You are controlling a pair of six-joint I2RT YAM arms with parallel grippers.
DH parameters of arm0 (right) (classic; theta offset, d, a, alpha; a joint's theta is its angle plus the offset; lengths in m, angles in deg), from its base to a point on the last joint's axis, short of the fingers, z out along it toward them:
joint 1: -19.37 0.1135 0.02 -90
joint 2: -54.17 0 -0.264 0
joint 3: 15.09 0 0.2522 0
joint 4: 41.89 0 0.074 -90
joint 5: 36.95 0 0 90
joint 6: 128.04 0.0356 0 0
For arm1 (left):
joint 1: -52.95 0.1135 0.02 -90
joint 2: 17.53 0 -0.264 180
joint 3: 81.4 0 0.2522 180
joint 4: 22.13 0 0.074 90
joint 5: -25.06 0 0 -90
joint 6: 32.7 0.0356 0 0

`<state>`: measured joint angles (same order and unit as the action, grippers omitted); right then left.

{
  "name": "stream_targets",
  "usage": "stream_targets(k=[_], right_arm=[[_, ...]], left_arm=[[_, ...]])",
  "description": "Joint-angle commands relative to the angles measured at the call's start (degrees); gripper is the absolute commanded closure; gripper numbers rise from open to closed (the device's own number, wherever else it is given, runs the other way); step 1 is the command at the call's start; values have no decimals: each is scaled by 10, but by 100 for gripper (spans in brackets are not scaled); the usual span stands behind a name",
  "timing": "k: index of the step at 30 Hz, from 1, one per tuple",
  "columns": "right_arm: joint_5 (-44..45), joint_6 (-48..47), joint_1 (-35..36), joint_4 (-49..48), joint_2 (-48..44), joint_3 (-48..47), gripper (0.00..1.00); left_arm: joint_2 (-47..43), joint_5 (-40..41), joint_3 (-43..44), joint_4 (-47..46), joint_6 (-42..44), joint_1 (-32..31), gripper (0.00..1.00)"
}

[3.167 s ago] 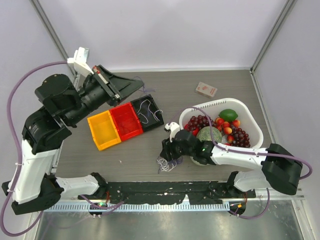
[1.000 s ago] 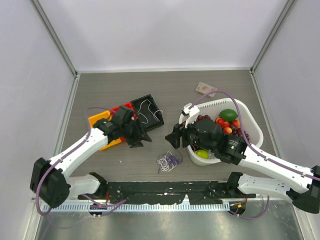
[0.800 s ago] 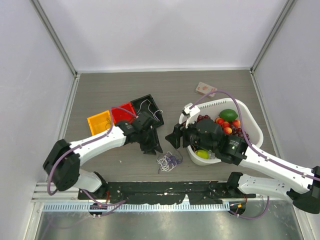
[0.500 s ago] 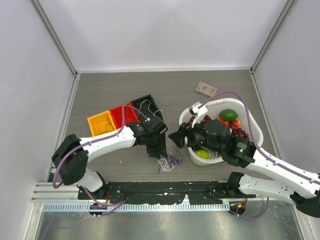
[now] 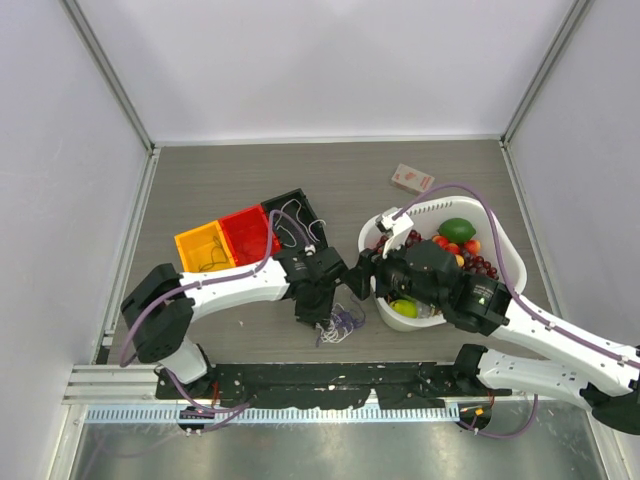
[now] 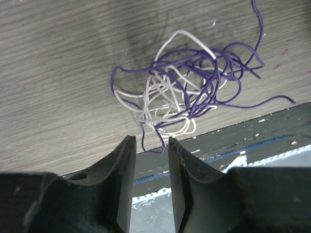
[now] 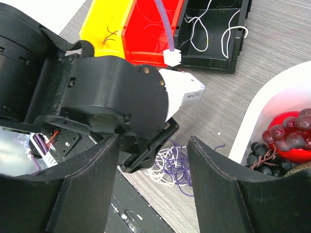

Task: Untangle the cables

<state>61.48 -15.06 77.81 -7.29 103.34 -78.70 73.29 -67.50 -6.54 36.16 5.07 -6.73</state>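
Note:
The cables lie as a small tangle of dark purple and white cords on the table near its front edge. My left gripper hangs low just left of the tangle. Its jaws are open by a narrow gap with nothing clamped, and one purple loop lies on the table under the tips. My right gripper hovers above, between the tangle and the basket. It is open and empty, looking down on the left wrist and the tangle. A white cable lies in the black bin.
Yellow, red and black bins stand in a row at the left. A thin reddish cord lies in the yellow bin. A white basket of fruit stands at the right, and a small card box behind it.
My left arm has swung right and forward from the bins down to the tangle, and its jaws have opened a little. The right arm has risen. The tangle lies where it was.

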Motion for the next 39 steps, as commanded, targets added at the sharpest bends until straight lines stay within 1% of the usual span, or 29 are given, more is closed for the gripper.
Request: stream_targets(k=[1, 7, 11, 16, 18, 21, 23, 24, 26, 27, 28, 30, 33, 35, 39], right_arm=[[-4, 1, 1, -41, 7, -10, 37], [-1, 4, 0, -36, -3, -6, 37], [4, 8, 1, -36, -14, 3, 37], [5, 10, 0, -36, -12, 3, 37], [5, 10, 1, -38, -9, 3, 37], [5, 10, 1, -38, -10, 3, 37], [4, 10, 1, -37, -12, 4, 37], [5, 11, 1, -37, -13, 5, 37], [6, 10, 1, -35, -14, 8, 37], [7, 9, 1, -34, -14, 8, 37], [6, 9, 1, -33, -14, 8, 37], [13, 8, 1, -27, -15, 10, 37], [33, 13, 1, -23, -25, 22, 37], [48, 19, 1, -23, -35, 33, 37], [71, 31, 1, -24, -54, 48, 35]], left_arm=[[32, 11, 42, -2, 23, -15, 64], [45, 11, 53, -10, 18, -39, 62], [46, 18, 41, -4, 12, -40, 75], [41, 18, 35, -4, 12, -40, 85], [44, 18, 36, -2, 12, -40, 87], [45, 20, 35, -1, 12, -42, 85], [47, 21, 34, -3, 12, -42, 86], [48, 21, 34, -4, 12, -42, 88], [47, 21, 41, 4, 13, -44, 95], [44, 40, 46, 9, 13, -46, 98], [37, 48, 52, 20, 11, -47, 100], [8, 60, 58, 41, 2, -49, 100], [-64, 80, 50, 49, -16, -47, 100], [-106, 91, 44, 42, -24, -47, 100], [-178, 87, 35, 9, -32, -47, 100]])
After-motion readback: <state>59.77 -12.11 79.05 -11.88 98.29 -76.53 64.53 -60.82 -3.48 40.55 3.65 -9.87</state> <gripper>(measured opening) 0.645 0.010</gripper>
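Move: The loose purple loop at the near-left edge of the cable tangle lies almost under the left fingertips, about 1 cm back, 1 cm right and 2 cm below. The tangle's middle is roughly 4 cm ahead and 4 cm right of that hand; the fruit basket sits some 17 cm ahead and 25 cm right. From the right hand, the loop is about 5 cm back, 7 cm left and 21 cm below. The left fingers close shut on the loose purple loop and pinch it, after a small shift of about 1.5 cm to the right and 1 cm down over it. Pointing down throughout, the hand then lifts the strand away from the table, climbing some 6 cm, fastest at the end. The right hand, still open, rises about 3 cm late on and draws slightly back. ##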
